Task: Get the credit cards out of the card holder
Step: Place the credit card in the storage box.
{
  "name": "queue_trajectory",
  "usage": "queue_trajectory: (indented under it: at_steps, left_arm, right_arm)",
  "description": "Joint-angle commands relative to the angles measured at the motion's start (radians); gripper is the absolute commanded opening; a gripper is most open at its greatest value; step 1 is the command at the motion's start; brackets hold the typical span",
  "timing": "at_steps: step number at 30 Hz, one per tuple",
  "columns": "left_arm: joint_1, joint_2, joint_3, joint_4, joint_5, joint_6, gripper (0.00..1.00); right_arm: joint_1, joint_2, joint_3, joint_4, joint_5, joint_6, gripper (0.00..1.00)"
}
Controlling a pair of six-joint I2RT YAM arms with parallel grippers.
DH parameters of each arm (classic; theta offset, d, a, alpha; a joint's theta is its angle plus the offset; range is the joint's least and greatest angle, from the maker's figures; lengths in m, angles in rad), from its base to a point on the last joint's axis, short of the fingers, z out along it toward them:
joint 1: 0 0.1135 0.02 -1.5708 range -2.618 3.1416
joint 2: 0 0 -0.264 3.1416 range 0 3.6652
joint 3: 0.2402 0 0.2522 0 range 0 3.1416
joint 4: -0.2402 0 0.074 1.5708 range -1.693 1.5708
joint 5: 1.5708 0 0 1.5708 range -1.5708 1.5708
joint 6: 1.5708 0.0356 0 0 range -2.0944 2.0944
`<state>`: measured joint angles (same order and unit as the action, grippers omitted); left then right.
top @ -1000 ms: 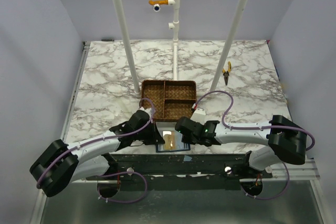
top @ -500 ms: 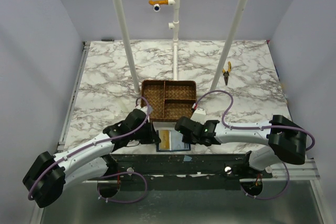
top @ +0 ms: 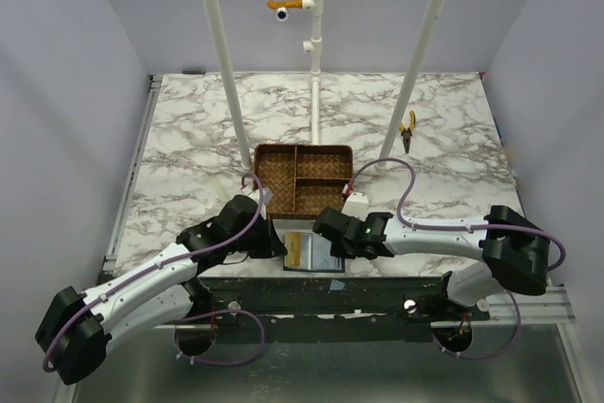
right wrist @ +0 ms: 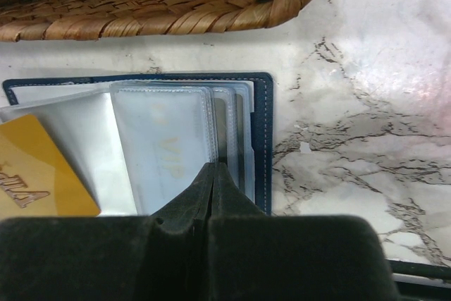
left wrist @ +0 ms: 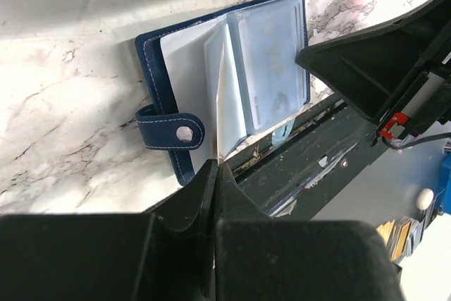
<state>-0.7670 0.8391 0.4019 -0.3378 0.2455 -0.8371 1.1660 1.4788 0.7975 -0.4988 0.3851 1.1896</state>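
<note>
The navy card holder lies open at the table's front edge, just below the wicker tray. Its clear sleeves are fanned out, and faint card lettering shows through one. A gold credit card sticks out tilted on the holder's left side. My left gripper is shut on that card, seen edge-on in the left wrist view. The holder's snap strap lies flat to the left. My right gripper is shut, with its tips on the sleeves near the holder's right edge. Other cards are partly visible.
The brown wicker divided tray stands just behind the holder and also shows in the right wrist view. Yellow-handled pliers lie at the back right. White poles rise behind the tray. The table's front edge runs right under the holder.
My left arm has drawn back toward the lower left while its gripper stays at the holder's left side. The gold card has shifted slightly left. The right arm has barely moved.
</note>
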Motion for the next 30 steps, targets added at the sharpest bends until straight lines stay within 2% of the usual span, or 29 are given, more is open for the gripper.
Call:
queue_trajectory:
  at_steps: [1,9,18,23,30]
  left_arm:
    - [0.006,-0.024,0.046,-0.031,0.021,0.039,0.00]
    - [0.008,-0.059,0.085,-0.075,0.029,0.062,0.00]
    - [0.012,-0.098,0.141,-0.115,0.047,0.077,0.00]
    - [0.018,-0.109,0.185,-0.132,0.060,0.081,0.00]
    - [0.048,-0.103,0.252,-0.151,0.059,0.095,0.00]
  right_arm:
    - [-0.002,0.007,0.058,-0.076,0.038,-0.043,0.06]
    - [-0.001,-0.054,0.108,-0.127,0.057,-0.050,0.23]
    - [-0.001,-0.185,0.108,-0.171,0.070,-0.042,0.59]
    - [-0.001,-0.283,0.080,-0.099,0.060,-0.070,0.78]
    - [-0.002,-0.341,0.069,-0.077,0.083,-0.089,0.90]
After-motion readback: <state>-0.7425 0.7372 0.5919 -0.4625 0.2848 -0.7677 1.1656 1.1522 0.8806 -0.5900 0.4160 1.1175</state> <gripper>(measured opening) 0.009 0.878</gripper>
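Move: The yellow credit card, already gripped by its left edge, has its middle about 2 cm to the right of the left fingers and 2 cm lower. The storage box it is meant for is centred some 17 cm ahead of that hand, 5 cm right and 3 cm lower; the open card holder lies level with the hand, 7 cm right and 5 cm down. From the right hand, the box's middle is about 17 cm ahead, 8 cm left and 2 cm higher. The card is carried almost straight up by the left hand, about 8 cm over the left side of the card holder, the grip kept shut and the wrist tipping the fingers up some 10 degrees. The right fingers lift off the holder's right-hand sleeves, rise about 11 cm, spread nearly wide and swing their tips left and forward. ##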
